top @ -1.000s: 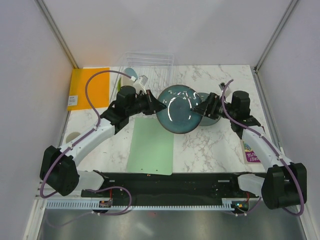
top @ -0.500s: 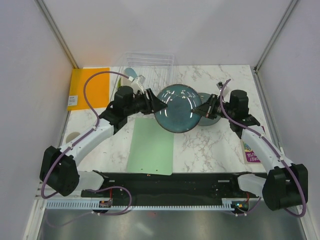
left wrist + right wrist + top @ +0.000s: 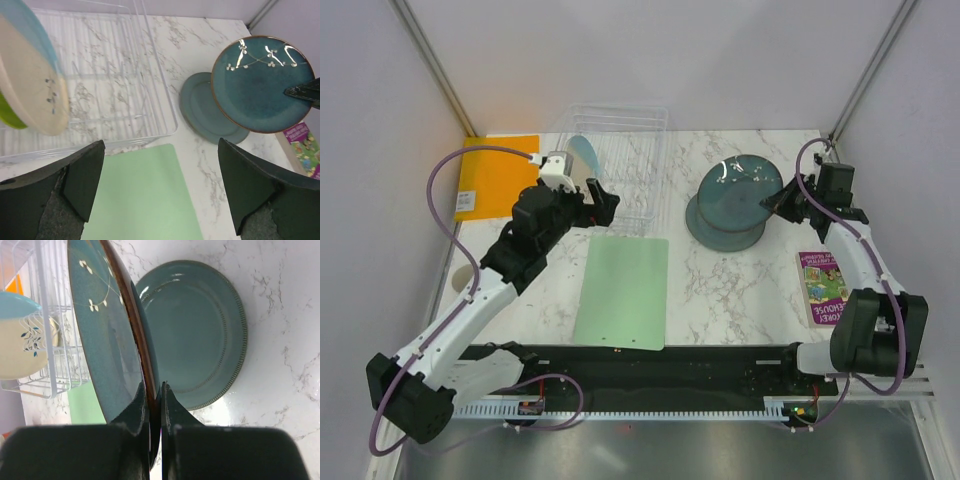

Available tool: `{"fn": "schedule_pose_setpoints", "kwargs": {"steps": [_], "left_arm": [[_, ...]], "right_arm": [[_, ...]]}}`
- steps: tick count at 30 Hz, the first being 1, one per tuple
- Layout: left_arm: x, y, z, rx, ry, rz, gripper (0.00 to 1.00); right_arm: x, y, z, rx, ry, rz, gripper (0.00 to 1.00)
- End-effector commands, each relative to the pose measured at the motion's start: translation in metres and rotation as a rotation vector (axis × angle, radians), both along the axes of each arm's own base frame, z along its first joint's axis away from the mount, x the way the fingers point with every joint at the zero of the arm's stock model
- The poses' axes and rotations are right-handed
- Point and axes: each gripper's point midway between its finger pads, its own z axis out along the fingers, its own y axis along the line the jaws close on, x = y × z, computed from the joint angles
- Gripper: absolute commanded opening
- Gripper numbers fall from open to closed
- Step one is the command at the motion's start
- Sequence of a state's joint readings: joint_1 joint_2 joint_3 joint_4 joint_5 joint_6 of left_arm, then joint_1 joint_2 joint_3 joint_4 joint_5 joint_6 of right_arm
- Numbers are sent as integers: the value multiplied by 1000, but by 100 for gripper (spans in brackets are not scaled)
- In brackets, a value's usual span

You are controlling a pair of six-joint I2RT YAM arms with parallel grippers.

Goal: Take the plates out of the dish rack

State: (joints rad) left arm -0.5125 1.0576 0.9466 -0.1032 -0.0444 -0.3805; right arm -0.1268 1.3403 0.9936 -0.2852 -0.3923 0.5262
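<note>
My right gripper (image 3: 155, 405) is shut on the rim of a dark blue-grey plate (image 3: 100, 330) with a white sprig, held tilted over a teal-grey plate (image 3: 200, 330) that lies flat on the table. From above, the held plate (image 3: 740, 183) is at the right and the right gripper (image 3: 782, 203) is at its right edge. My left gripper (image 3: 162, 195) is open and empty, just in front of the clear dish rack (image 3: 155, 90). In the rack stand a cream and light blue plate (image 3: 30, 30) and a lime-green plate (image 3: 10, 116).
A pale-green mat (image 3: 625, 290) lies in the middle in front of the dish rack (image 3: 630, 135). An orange sheet (image 3: 495, 175) is at the back left, and a purple booklet (image 3: 825, 287) is near the right edge. Walls close in both sides.
My left gripper opened, let go of the dark plate and drew back left to the rack. My right gripper shut on the plate and carried it right, over the teal-grey plate.
</note>
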Motion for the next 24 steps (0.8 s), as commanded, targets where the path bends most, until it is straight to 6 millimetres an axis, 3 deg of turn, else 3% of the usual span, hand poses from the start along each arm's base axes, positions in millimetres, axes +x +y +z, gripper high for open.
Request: {"fn": "schedule_pose_setpoints", "kwargs": {"steps": [1, 7, 11, 24], "left_arm": [[-1, 34, -2, 152, -77, 102, 100], [-3, 52, -3, 212, -92, 159, 100], [-2, 52, -2, 215, -91, 161, 100], [0, 47, -8, 206, -71, 148, 100]], "right_arm": [[28, 2, 28, 93, -106, 62, 0], [41, -4, -7, 250, -57, 69, 0], [47, -3, -23, 290, -42, 89, 0], [34, 5, -73, 327, 74, 132, 0]]}}
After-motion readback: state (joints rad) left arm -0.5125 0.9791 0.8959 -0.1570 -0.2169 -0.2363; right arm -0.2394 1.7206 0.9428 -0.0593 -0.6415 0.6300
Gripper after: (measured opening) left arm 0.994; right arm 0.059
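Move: The right hand holds a teal plate by its rim; the lower plate it goes to is centred about 9 cm left, 4 ahead and 15 below. The rack stands roughly 42 cm left and 17 ahead, the book 20 right and 18 back. From the open left hand, the cream plate is about 7 cm left, 18 ahead and 13 down, the green plate 4 farther left; the lower plate is some 34 right and 10 ahead. Down goes the right hand, about 10 cm and edging slightly forward, lowering the teal plate over the one already on the counter; fingers stay shut on the rim while the wrist rolls its left side up and tips down, some 20 degrees in all. The open left hand drifts left about 4 cm towards the cream plate's side of the rack, turning a little counter-clockwise, then waits. ##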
